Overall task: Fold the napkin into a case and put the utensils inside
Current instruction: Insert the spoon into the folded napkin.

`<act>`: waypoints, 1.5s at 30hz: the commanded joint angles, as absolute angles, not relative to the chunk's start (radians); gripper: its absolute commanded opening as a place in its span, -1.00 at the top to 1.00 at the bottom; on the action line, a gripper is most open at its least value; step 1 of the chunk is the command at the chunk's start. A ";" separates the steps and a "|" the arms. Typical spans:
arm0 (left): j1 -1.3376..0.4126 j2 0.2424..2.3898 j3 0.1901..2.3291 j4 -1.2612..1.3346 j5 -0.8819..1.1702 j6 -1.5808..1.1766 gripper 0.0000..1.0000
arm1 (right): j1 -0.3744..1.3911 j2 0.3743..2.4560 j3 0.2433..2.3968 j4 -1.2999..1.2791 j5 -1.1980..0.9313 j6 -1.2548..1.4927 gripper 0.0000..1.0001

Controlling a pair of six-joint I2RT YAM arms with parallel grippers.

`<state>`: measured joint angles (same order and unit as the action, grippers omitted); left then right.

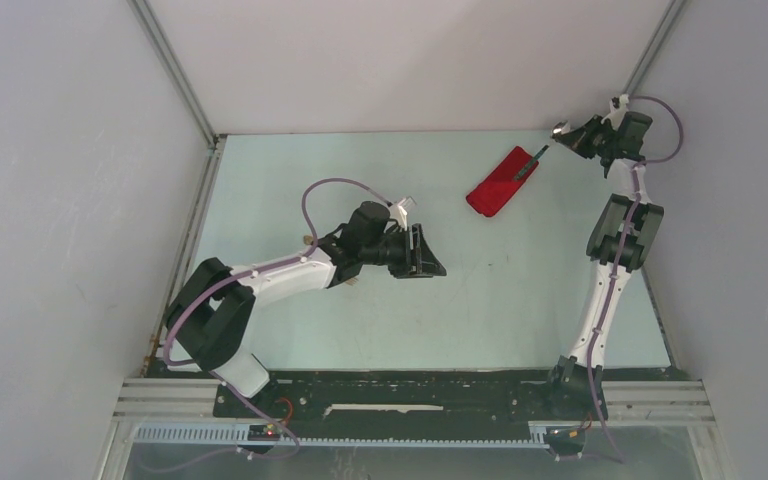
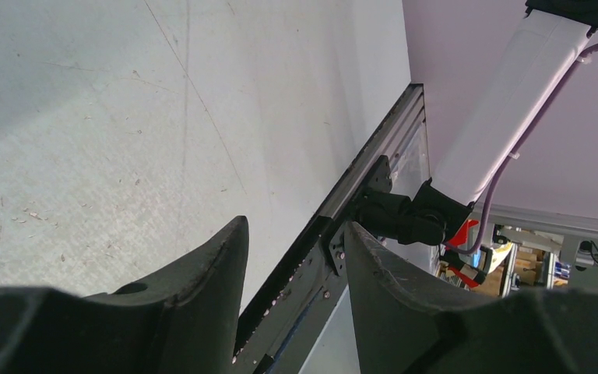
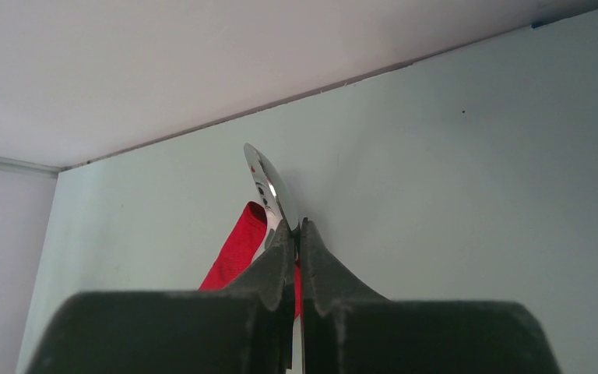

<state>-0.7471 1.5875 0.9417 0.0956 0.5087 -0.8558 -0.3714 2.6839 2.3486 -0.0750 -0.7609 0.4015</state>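
The red napkin (image 1: pixel 498 183) lies folded into a narrow case at the back right of the table. A dark spoon handle reaches over its far end. My right gripper (image 1: pixel 568 134) hovers just right of that end, shut on the handle of that shiny metal spoon (image 1: pixel 558 128). In the right wrist view the spoon's bowl (image 3: pixel 268 185) rises past my right gripper (image 3: pixel 297 226), and the napkin (image 3: pixel 239 248) shows beyond it. My left gripper (image 1: pixel 426 251) is open over the table's middle and holds nothing. In its own view my left gripper (image 2: pixel 294 227) looks toward the table's near edge.
White walls enclose the pale green table (image 1: pixel 360 180) on three sides. The right gripper is close to the back right corner. A black rail (image 2: pixel 335 226) runs along the near edge, with the right arm's base (image 2: pixel 409 216) bolted to it.
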 commanded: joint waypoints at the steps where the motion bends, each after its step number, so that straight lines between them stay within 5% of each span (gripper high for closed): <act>1: -0.752 1.560 0.979 0.133 0.531 -0.850 -0.05 | -0.361 2.649 2.350 -0.077 -0.778 0.384 1.00; 45: -0.752 1.494 0.902 0.200 0.549 -0.879 -0.04 | -0.317 2.683 2.286 -0.150 -0.941 0.526 1.00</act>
<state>-0.7471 1.5303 0.9096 0.1555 0.5293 -0.8726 -0.3317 2.6843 2.2467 -0.1337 -0.9127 0.5159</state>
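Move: Out by the table's far edge, the shut right fingers already grip the spoon near its bowl, with the handle trailing back and left onto the folded napkin. The napkin's middle lies about 17 cm to the left of this hand, 10 cm back towards the base and 7 cm below. The napkin's far end is nearer, some 9 cm left, 2 cm back and 7 cm below. From the left hand, the napkin's middle lies about 32 cm ahead, 19 cm right and 12 cm below. Sweeping left about 6 cm, the right hand carries the bowl end of the spoon towards the napkin while drawing back some 3 cm. It also sinks about 3 cm early on, then stays at that height as it feeds the handle along the napkin. The wrist rolls and tips down by some 15 degrees; the fingers keep their grip. The empty left hand rises about 2 cm. ##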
